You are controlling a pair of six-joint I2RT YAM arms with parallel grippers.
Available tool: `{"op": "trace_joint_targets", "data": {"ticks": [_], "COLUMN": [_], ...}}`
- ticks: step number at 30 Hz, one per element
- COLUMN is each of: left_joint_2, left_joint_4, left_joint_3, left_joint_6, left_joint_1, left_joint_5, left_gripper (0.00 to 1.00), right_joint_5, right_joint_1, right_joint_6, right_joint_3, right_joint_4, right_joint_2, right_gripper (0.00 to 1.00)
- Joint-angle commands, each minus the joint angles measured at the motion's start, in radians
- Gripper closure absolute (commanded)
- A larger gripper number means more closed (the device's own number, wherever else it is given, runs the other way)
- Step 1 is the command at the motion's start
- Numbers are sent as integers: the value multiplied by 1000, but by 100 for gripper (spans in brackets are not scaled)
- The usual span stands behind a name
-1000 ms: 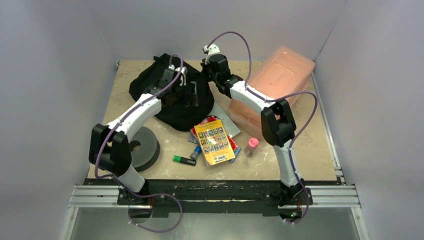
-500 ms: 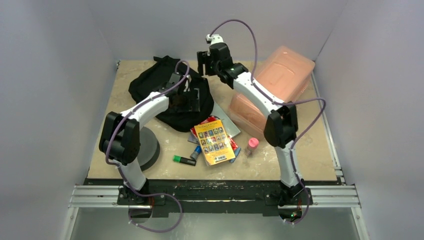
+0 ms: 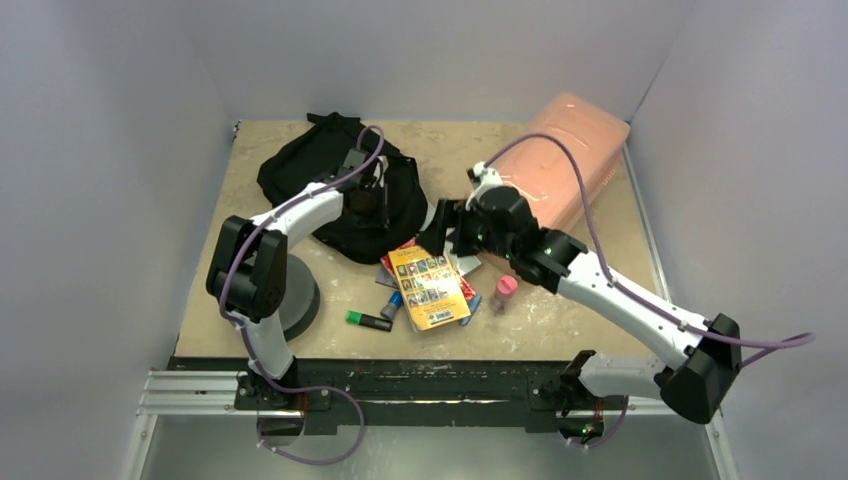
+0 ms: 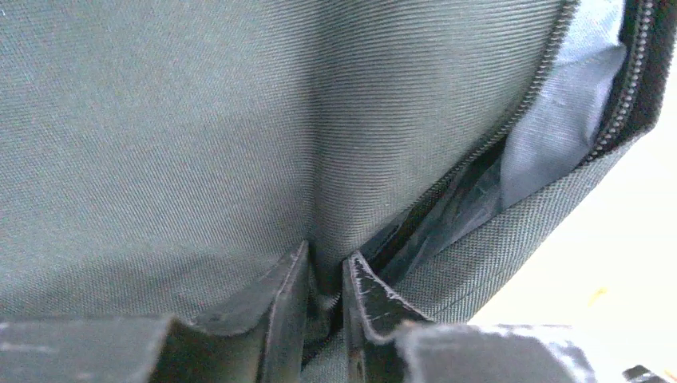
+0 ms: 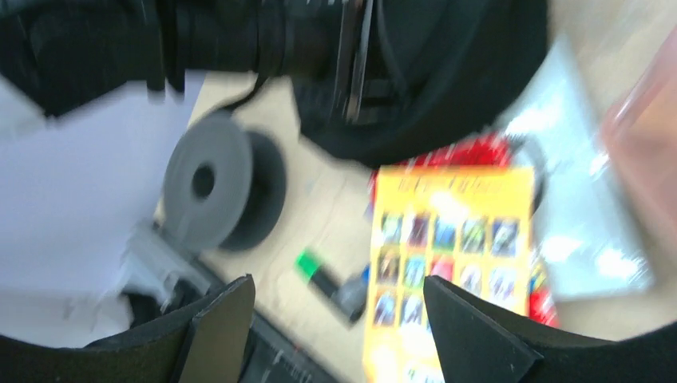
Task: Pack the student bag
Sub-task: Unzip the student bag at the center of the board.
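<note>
The student bag (image 3: pixel 330 185) is a black fabric backpack lying at the back left of the table. My left gripper (image 3: pixel 366 200) sits on the bag's right side. In the left wrist view its fingers (image 4: pixel 287 287) pinch a fold of the bag's fabric (image 4: pixel 199 120) beside an unzipped zipper (image 4: pixel 511 120) that shows pale lining. My right gripper (image 3: pixel 440 232) hovers open over the yellow book (image 3: pixel 430 283), just past the bag's near edge. In the right wrist view, nothing sits inside the right gripper (image 5: pixel 339 291), and the yellow book (image 5: pixel 447 239) lies below it.
A translucent pink box (image 3: pixel 550 165) stands at the back right. A grey foam ring (image 3: pixel 290 295) lies by the left arm's base. A green marker (image 3: pixel 367 321), a blue pen (image 3: pixel 393 303), a red item (image 3: pixel 415 243) under the book and a pink-capped bottle (image 3: pixel 506 290) lie near the front.
My right arm swung from above the bag's far side down and forward to the book, and its jaws opened. My left gripper closed on the bag's fabric.
</note>
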Motion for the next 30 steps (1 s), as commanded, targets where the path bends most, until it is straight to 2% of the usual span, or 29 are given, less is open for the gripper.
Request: {"op": "trace_joint_targets", "data": {"ticks": [1,4,9,14,17,21,25,28,30], "left_joint_2": [-43,-65,-118,-181,-218,-254,-286,-305,-315], "left_joint_4": [-14,-25,-26,-29,-30,-18,-2,14,30], "left_joint_3": [50,56,54,53,60,52,41,38,33], "left_joint_6": [24,44,64,99,127,167,216,244,240], "left_joint_1": [2,2,2,2,4,5,6,9,11], "left_joint_5": [16,5,-11,-57,-75,-108,-157,-146,-101], "left_gripper": [90,100,100,100,100,100,100,100,100], "right_joint_5": [-127,-160,-162,-191,-154,-137,-244,-229,-251], "right_joint_1": [51,54,54,54,54,-7,-125,-125,-123], "right_joint_6": [244,363,498,497,392,335,367,320,352], "right_joint_3": [-189,-294,-395,-399,-377,-238,-47,168,251], "right_joint_4": [66,80,93,101,157,216,361,351,349], "right_joint_2": [-112,-188,-247,-182,-158,-41,174,364,459], "right_gripper": [20,20,18,18,17,14,19,17,15]}}
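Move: The left fingers are half open around the student bag's upper flap, right at their tips beside the open zip. From them the yellow book lies about 13 cm back and 9 cm right, the grey roll some 15 cm back and 20 cm left. From the right hand that flap is roughly 7 cm ahead, 10 cm left and 18 cm below; the pink box stands 10 cm ahead and 20 cm right. Left pinches the flap, lifting about 10 cm; open right dips back, then swings forward towards the bag. ##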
